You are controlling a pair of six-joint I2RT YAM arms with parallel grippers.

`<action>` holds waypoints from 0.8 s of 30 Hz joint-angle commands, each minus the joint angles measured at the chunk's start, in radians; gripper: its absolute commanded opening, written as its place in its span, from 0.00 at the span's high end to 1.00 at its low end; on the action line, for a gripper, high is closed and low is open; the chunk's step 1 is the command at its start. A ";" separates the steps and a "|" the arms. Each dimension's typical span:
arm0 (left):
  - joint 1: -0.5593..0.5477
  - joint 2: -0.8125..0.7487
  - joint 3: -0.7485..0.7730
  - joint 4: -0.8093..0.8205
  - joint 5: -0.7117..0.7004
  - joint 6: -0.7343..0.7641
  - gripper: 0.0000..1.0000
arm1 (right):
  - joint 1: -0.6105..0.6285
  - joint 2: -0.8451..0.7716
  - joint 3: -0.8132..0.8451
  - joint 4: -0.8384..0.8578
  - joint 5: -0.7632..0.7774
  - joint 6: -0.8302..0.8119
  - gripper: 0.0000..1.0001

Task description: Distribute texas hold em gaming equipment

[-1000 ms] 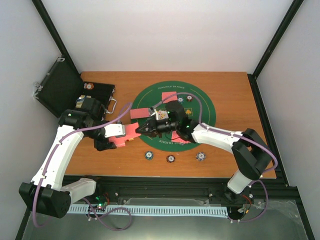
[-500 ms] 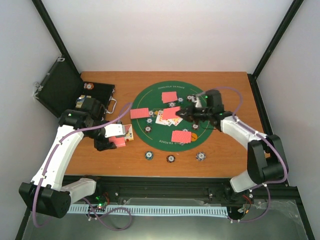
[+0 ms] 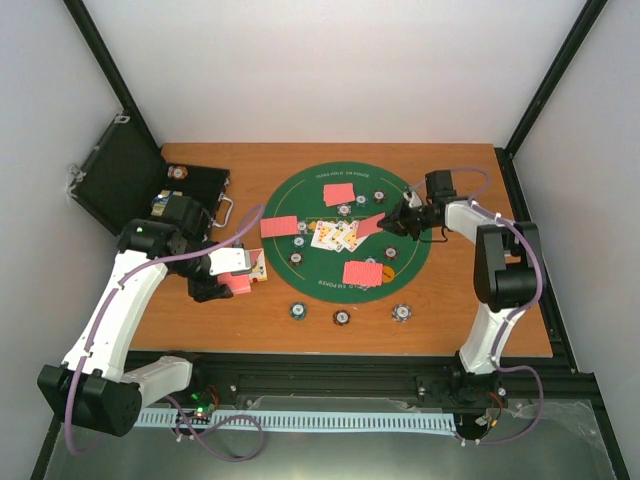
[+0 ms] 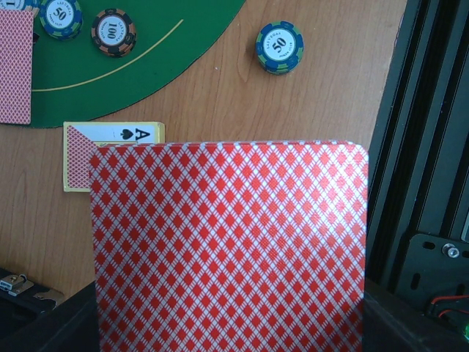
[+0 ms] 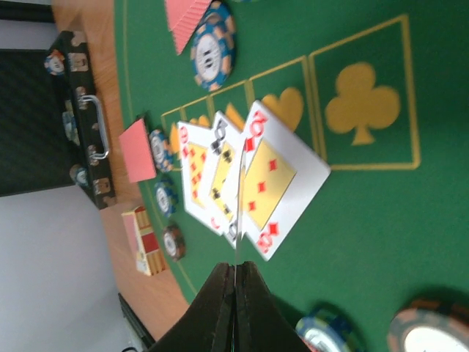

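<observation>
My left gripper holds a stack of red-backed playing cards over the wood left of the green mat; the cards hide its fingers. My right gripper is shut on a single red-backed card, seen edge-on in the right wrist view, over the mat's right part beside three face-up cards. Face-down cards lie at the mat's top, left and bottom. Poker chips sit on the mat and on the wood in front of it.
The black hinged case stands open at the back left with chips inside. A yellow-edged card box lies on the wood just left of the mat. A black frame rail runs along the table's near edge.
My right arm swung from the stack in my left gripper across to the mat's right side, carrying one red-backed card. The left arm and its stack stayed put.
</observation>
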 commanded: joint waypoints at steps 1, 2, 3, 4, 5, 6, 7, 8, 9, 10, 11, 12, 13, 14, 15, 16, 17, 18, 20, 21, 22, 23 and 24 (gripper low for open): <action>0.003 -0.014 0.027 -0.020 0.014 0.008 0.98 | -0.016 0.094 0.093 -0.101 0.045 -0.079 0.97; 0.003 -0.013 0.027 -0.021 0.014 0.007 0.98 | -0.018 0.109 0.114 -0.120 0.058 -0.088 0.97; 0.002 -0.011 0.027 -0.020 0.013 0.006 0.98 | -0.020 0.125 0.125 -0.136 0.074 -0.101 0.97; 0.003 -0.011 0.027 -0.019 0.012 0.006 0.97 | -0.022 0.144 0.146 -0.159 0.094 -0.115 0.97; 0.002 -0.009 0.026 -0.019 0.010 0.007 0.97 | -0.023 0.156 0.163 -0.180 0.113 -0.132 0.97; 0.003 -0.009 0.025 -0.018 0.011 0.007 0.98 | -0.024 0.169 0.178 -0.200 0.133 -0.141 0.97; 0.002 -0.008 0.025 -0.017 0.012 0.007 0.97 | -0.024 0.180 0.195 -0.222 0.155 -0.156 0.97; 0.002 -0.007 0.025 -0.018 0.014 0.008 0.97 | -0.024 0.190 0.208 -0.237 0.177 -0.162 0.97; 0.003 -0.007 0.025 -0.017 0.015 0.008 0.98 | -0.024 0.200 0.222 -0.254 0.196 -0.168 0.97; 0.003 -0.008 0.025 -0.017 0.018 0.006 0.97 | -0.024 0.207 0.232 -0.266 0.207 -0.172 0.97; 0.003 -0.007 0.025 -0.019 0.020 0.006 0.97 | -0.024 0.214 0.240 -0.278 0.223 -0.174 0.97; 0.003 -0.008 0.027 -0.019 0.020 0.006 0.97 | -0.024 0.217 0.251 -0.295 0.248 -0.176 0.96; 0.002 -0.008 0.027 -0.019 0.019 0.006 0.97 | -0.024 0.212 0.252 -0.304 0.267 -0.179 0.91; 0.003 -0.009 0.027 -0.021 0.017 0.007 0.98 | -0.024 0.201 0.252 -0.309 0.283 -0.180 0.80; 0.003 -0.010 0.027 -0.022 0.016 0.009 0.98 | -0.024 0.187 0.248 -0.311 0.297 -0.179 0.69; 0.003 -0.010 0.026 -0.022 0.015 0.010 0.98 | -0.023 0.168 0.242 -0.309 0.307 -0.176 0.60; 0.003 -0.011 0.026 -0.021 0.016 0.011 0.98 | -0.024 0.146 0.237 -0.306 0.305 -0.171 0.53; 0.003 -0.010 0.027 -0.021 0.018 0.010 0.98 | -0.024 0.124 0.232 -0.303 0.298 -0.168 0.48; 0.002 -0.008 0.032 -0.023 0.025 0.009 0.97 | -0.016 0.070 0.227 -0.301 0.285 -0.160 0.41; 0.003 -0.005 0.035 -0.025 0.027 0.006 0.98 | -0.006 0.042 0.223 -0.304 0.286 -0.155 0.39; 0.002 -0.005 0.038 -0.025 0.029 0.005 0.97 | 0.009 0.012 0.218 -0.302 0.285 -0.150 0.37; 0.003 -0.004 0.041 -0.027 0.033 0.003 0.97 | 0.028 -0.021 0.205 -0.294 0.282 -0.137 0.35; 0.003 -0.005 0.043 -0.027 0.034 0.003 0.97 | 0.056 -0.056 0.189 -0.279 0.269 -0.122 0.32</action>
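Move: The right hand still pinches the face-down card by its right end; its landing spot is level, about 3 cm left and some 6 cm below. At that same height, the fanned face-up cards lie about 12 cm left and 2 cm back, a dark chip some 8 cm ahead and 1 cm left, and the near card pair about 13 cm back, 6 cm left. From the left hand, the spot is roughly 12 cm ahead, 34 cm right and 15 cm below. The right hand lowers the card some 5 cm beside the face-up ones, drifting right, lets go and rises. ##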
